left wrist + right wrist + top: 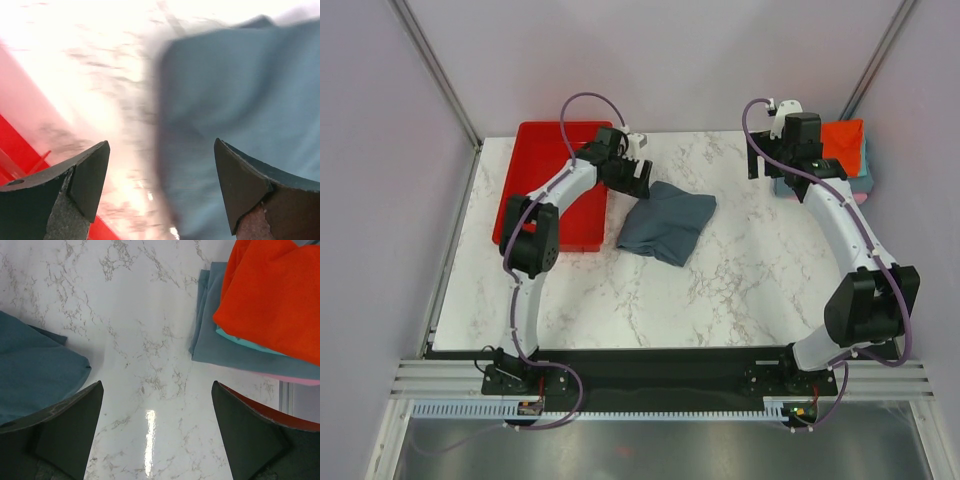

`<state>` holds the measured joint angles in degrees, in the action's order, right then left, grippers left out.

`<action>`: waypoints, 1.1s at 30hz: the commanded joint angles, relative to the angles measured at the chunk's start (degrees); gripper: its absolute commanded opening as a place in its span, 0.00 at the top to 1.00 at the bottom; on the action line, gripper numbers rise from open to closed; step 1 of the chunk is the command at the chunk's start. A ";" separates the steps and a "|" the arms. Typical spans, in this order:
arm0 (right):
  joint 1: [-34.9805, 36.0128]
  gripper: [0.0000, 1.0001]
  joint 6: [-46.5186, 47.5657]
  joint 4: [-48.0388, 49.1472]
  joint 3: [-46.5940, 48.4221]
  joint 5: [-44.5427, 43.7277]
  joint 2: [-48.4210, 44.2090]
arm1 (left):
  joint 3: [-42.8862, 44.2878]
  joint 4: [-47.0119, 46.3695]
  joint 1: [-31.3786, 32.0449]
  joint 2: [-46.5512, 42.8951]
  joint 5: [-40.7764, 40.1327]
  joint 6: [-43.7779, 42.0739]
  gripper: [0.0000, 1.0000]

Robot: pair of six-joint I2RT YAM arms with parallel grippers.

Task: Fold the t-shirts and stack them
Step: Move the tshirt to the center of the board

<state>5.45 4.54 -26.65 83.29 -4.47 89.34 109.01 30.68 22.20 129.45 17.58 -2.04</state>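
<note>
A folded slate blue-grey t-shirt [667,224] lies on the marble table near the middle; it also shows in the left wrist view [240,100] and the right wrist view [35,365]. A stack of folded shirts, orange-red [843,140] on top of teal, grey-blue and pink, sits at the far right; in the right wrist view the orange-red one [275,295] lies over the grey-blue one [225,347]. My left gripper [638,178] is open and empty at the blue-grey shirt's far left corner [160,170]. My right gripper [770,160] is open and empty, left of the stack [155,415].
A red plastic tray [545,185] lies at the far left, partly under my left arm; its edge shows in the left wrist view [20,150]. The booth walls stand close behind and beside the table [720,290].
</note>
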 commanded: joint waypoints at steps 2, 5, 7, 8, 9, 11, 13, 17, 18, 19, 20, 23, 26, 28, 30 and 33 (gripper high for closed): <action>-0.27 0.02 -0.93 1.17 2.14 1.57 0.57 | -1.08 -1.67 -7.50 1.25 -6.94 -0.60 0.07; -0.27 0.02 -0.93 1.25 2.06 1.66 0.48 | -1.35 -2.72 -9.97 1.07 -10.44 -1.64 0.07; -0.27 0.02 -0.93 1.34 1.36 1.75 0.40 | -1.43 -2.99 -11.99 0.63 -11.86 -2.35 0.07; -0.35 0.02 -1.02 1.52 1.00 1.75 0.40 | -1.52 -3.25 -12.61 0.37 -12.22 -2.35 0.07; -0.27 0.02 -1.11 1.43 0.74 1.75 0.31 | -1.52 -3.34 -13.57 0.19 -12.57 -2.35 0.07; -0.36 0.02 -1.20 1.43 0.65 2.09 0.22 | -1.52 -3.61 -14.37 -0.42 -13.10 -2.52 0.07; -0.36 0.02 -1.28 1.52 0.65 2.18 0.13 | -1.26 -4.04 -15.07 -0.60 -13.98 -2.88 0.06; -0.36 0.02 -1.63 1.52 0.39 2.62 -0.04 | -1.08 -4.40 -16.39 -0.69 -16.09 -4.11 0.05; -0.36 0.02 -1.55 1.60 0.21 2.80 -0.13 | -1.17 -4.48 -17.09 -0.77 -16.35 -4.28 0.05; -0.36 0.02 -1.55 1.61 0.12 2.80 -0.31 | -1.26 -4.57 -17.45 -0.95 -16.70 -4.46 0.05; -0.44 0.02 -1.63 1.52 0.04 2.71 -0.39 | -1.26 -4.57 -17.88 -1.13 -17.23 -4.90 0.05; -0.53 0.02 -1.55 1.61 -0.23 2.45 -0.74 | -0.82 -3.26 -17.54 -2.97 -13.83 -7.00 0.04; -0.62 0.02 -1.28 1.52 1.08 -0.62 -1.88 | 0.15 -0.71 -12.73 -8.93 -7.24 -8.58 0.04; -0.62 0.02 0.29 1.26 2.23 0.06 -3.03 | 1.11 -0.79 -9.12 -14.45 -8.78 -9.81 0.04; -0.62 0.02 0.74 0.03 2.50 2.09 -3.82 | 3.30 -1.06 -3.69 -17.46 -10.89 -10.43 0.04; -0.62 0.02 -0.84 -1.55 4.24 9.11 -4.96 | 5.59 -1.06 0.55 -22.82 -13.54 -7.81 0.04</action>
<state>4.99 4.27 -27.46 83.57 -1.28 87.85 109.27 31.38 16.73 117.75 4.58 -8.73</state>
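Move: The red box has its middle about 16 cm to the left of the left hand and some 4 cm nearer the base; its right rim is only a few centimetres from the open fingers and roughly level with them. The blue-grey t-shirt lies spread about 10 cm to the hand's right and 12 cm back, 4 cm below. From the right hand, the box is some 52 cm left, level ahead, and 19 cm lower. The red box is pushed left by the left hand, which sweeps low with open fingers against its right side, about 20 cm left and a little forward, turning some 25 degrees counter-clockwise and slowing to a stop. The hand then comes off the box, rising about 11 cm while swinging back right and slightly back, with part of that turn undone. ##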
